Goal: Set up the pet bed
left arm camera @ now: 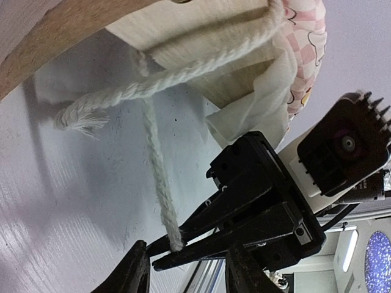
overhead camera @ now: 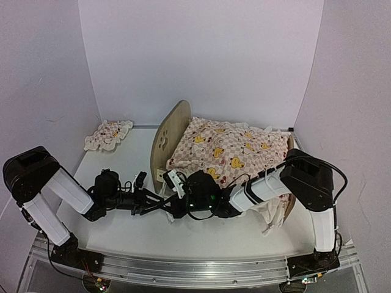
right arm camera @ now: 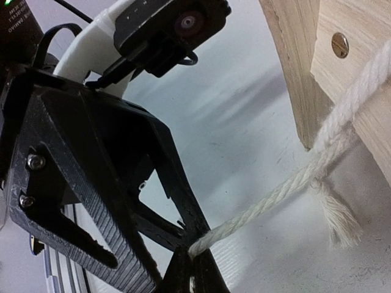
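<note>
The pet bed (overhead camera: pixel 170 139) stands at mid-table, its plywood headboard on the left, with the pink duck-print cover (overhead camera: pixel 229 149) draped over it. Two white rope ends hang from the frame's near left corner. One rope (left arm camera: pixel 156 162) runs down into my right gripper (right arm camera: pixel 194 274), which is shut on its end. The other frayed end (left arm camera: pixel 78 116) hangs loose. My left gripper (left arm camera: pixel 186 278) is open, and its fingers (left arm camera: pixel 131 271) straddle the right gripper's tips and the pinched rope end. Both grippers meet low in front of the headboard (overhead camera: pixel 165 206).
The small ruffled pillow (overhead camera: pixel 109 134) lies at the back left by the wall. White walls close in the back and sides. A loose fold of the cover (overhead camera: pixel 272 213) hangs at the bed's near right, next to the right arm.
</note>
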You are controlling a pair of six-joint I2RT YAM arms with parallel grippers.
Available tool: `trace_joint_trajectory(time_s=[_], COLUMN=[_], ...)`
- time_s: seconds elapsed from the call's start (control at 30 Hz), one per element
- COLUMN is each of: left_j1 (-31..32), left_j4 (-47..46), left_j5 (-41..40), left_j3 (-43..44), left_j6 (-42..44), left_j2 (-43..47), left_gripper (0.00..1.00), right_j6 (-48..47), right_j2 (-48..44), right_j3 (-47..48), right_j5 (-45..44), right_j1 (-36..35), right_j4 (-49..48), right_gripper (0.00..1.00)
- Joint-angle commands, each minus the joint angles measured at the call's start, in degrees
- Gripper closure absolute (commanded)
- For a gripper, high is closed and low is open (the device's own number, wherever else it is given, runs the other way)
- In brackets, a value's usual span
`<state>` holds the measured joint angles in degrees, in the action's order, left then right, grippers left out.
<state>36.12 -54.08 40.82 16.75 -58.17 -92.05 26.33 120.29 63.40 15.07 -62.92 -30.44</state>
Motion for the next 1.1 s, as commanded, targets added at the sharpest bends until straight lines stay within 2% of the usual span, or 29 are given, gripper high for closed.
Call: trace_joint_trajectory(time_s=[0.0,0.13,0.3,0.4,0.47,0.57,0.63,0.73,0.8,0.9,1.07], left_j1=[0.80,0.87,0.83,0.99,1.83,1.86,1.69,1.42,1.01,-0.24,-0.87], left_j4=[-5.77,-5.72,-5.76,-5.77,-5.75,-5.82,-5.43,-3.90,-3.48,-2.79,-0.18], left_j5=[-1.32,-2.84,-5.68,-6.03,-5.12,-4.88,-5.42,-4.69,-3.88,-2.72,-2.43], left_j3=[2.23,1.99,0.91,0.94,2.07,2.09,1.36,1.33,1.36,0.76,1.20], left_j6=[-0.85,-0.80,-1.32,-1.44,-1.42,-0.77,0.55,2.28,2.77,3.54,4.88], left_j2=[-1.35,-1.82,-1.61,-1.32,-2.33,-1.69,-0.15,0.68,0.59,1.25,3.20], left_gripper=[0.64,0.67,0.61,0.61,0.65,0.79,0.91,1.00,1.00,1.00,1.00], right_j6=[-4.52,-5.68,-7.29,-7.68,-7.77,-7.46,-6.89,-5.08,-3.27,-1.67,-7.89], right_j2=[-3.99,-4.60,-5.60,-5.65,-5.24,-5.04,-5.91,-8.83,-12.20,-15.33,-9.82], right_j3=[1.53,1.23,0.35,0.44,1.14,2.34,2.21,0.35,-1.93,-4.68,1.41], right_j5=[0.13,-1.74,-2.87,-3.99,-4.69,-7.09,-9.61,-11.69,-13.67,-19.22,-26.69], right_j1=[-3.47,-4.10,-5.11,-5.45,-5.55,-5.72,-5.77,-5.90,-5.99,-5.99,-6.06], right_j4=[-1.50,-1.32,-1.30,-1.38,-1.34,0.08,2.04,6.42,9.36,12.11,16.97], right_gripper=[0.96,0.95,0.95,0.95,0.94,0.92,0.85,0.73,0.65,0.59,0.63])
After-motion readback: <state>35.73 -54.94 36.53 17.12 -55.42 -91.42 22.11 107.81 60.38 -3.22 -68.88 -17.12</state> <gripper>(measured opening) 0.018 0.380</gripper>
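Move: The right fingers still pinch the white cord near its end, and that stretch lies almost at the left hand point, about 1 cm ahead and 1 cm right, between the open left fingers. The headboard's near foot stands some 7 cm ahead, 3 cm left and about 4 cm below the left hand. The quilt's middle lies roughly 20 cm ahead and 23 cm right, a little higher. Ease the left gripper forward 1 to 2 cm and shut its half-open fingers on the cord beside the right fingertips. Meanwhile draw the right hand back about 2.5 cm, still pinching, then open its fingers, let go of the cord and pull away to the right and up, some 3 cm each way. ##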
